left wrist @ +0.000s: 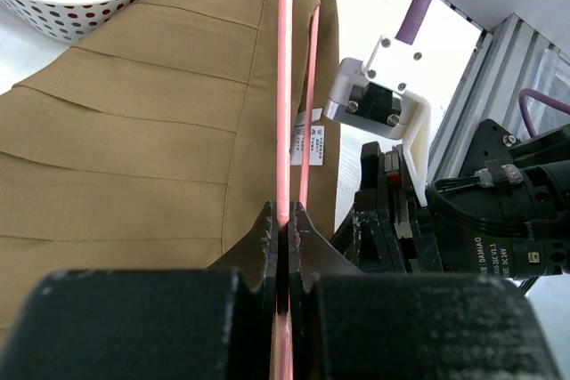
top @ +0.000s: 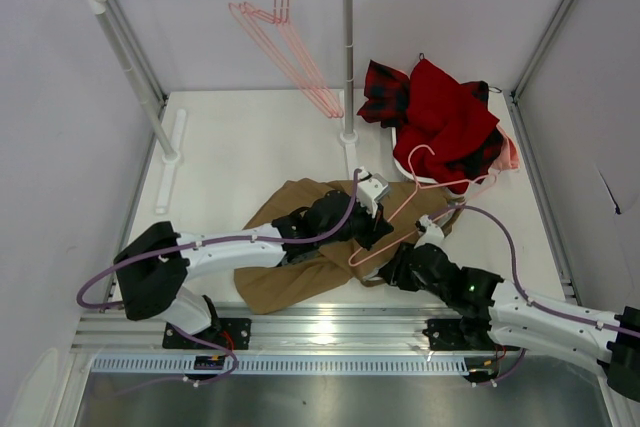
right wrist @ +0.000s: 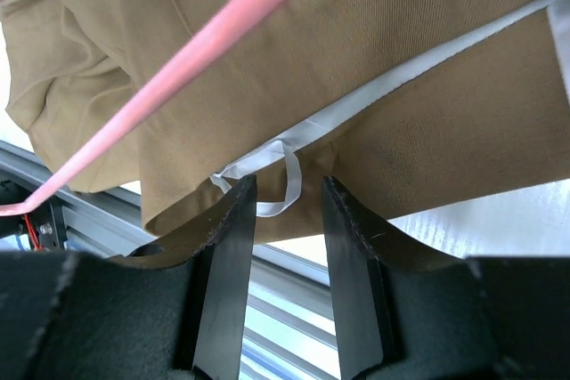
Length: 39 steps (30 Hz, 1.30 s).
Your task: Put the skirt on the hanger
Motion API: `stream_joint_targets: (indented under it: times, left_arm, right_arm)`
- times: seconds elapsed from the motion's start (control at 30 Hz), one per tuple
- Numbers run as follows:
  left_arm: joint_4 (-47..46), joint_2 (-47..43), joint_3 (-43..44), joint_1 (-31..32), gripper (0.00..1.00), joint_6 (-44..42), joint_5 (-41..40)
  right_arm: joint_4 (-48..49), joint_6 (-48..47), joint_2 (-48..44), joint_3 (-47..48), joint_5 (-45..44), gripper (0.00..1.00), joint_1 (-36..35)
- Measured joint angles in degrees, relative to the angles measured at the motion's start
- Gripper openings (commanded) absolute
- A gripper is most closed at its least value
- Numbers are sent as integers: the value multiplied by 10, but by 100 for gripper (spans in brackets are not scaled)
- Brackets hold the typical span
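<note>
The tan skirt [top: 290,272] lies crumpled on the table near the front edge. Across its right part lies a pink hanger [top: 408,205], hook pointing away from me. My left gripper [top: 372,231] is shut on one of the hanger's thin rods, which runs on over the pleated skirt [left wrist: 134,131] in the left wrist view, where the jaws [left wrist: 285,213] pinch the hanger [left wrist: 284,86]. My right gripper [top: 394,269] is open at the skirt's [right wrist: 410,122] edge. A white ribbon loop [right wrist: 287,186] hangs between its fingertips [right wrist: 288,186]. The hanger [right wrist: 178,58] crosses above.
A clothes rack [top: 347,57] stands at the back, with several pink hangers [top: 290,37] on its rail. A white dotted basket [left wrist: 98,8] at the back right holds a red garment [top: 445,112] and plaid cloth [top: 385,87]. The metal frame rail [top: 330,332] runs along the front.
</note>
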<state>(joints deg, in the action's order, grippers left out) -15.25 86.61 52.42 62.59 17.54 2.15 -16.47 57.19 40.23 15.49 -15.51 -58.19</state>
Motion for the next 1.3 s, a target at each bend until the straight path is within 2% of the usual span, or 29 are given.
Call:
stream_joint_targets:
  times: [0.83, 0.93, 0.97, 1.07, 1.3]
  left_arm:
    - [0, 3, 1, 0, 0, -1, 0]
    - [0, 3, 1, 0, 0, -1, 0]
    - [0, 4, 1, 0, 0, -1, 0]
    - [0, 4, 1, 0, 1, -1, 0]
    - [0, 4, 1, 0, 0, 1, -3]
  right_arm:
    - [78, 53, 86, -16, 26, 30, -9]
    - [78, 72, 87, -16, 27, 21, -10]
    - [78, 78, 86, -16, 27, 12, -11]
    - [78, 94, 81, -16, 25, 0, -18]
    - [73, 101, 21, -16, -21, 0, -58]
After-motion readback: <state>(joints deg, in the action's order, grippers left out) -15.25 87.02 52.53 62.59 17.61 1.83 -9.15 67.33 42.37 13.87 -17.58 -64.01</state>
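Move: The skirt's white ribbon loop lies just off the right hand's open fingertips, about 2 cm left, 1 cm back and 2 cm below. The hanger's left-hand corner hangs some 9 cm left of this hand, 1 cm back and about 8 cm higher; the skirt's middle lies roughly 11 cm left, 6 cm ahead and 4 cm below. From the left hand, which already holds the hanger, the loop is about 8 cm back, 1 cm right and 12 cm below. The right fingers pinch the white ribbon loop at the skirt's edge: the hand sinks about 2 cm while easing left, shuts fully on the loop, then rises roughly 2.5 cm, still drifting left, nearly 3 cm in all, and rolling some 10 degrees left side up. The left hand stays still and keeps its hold on the hanger above the skirt. ##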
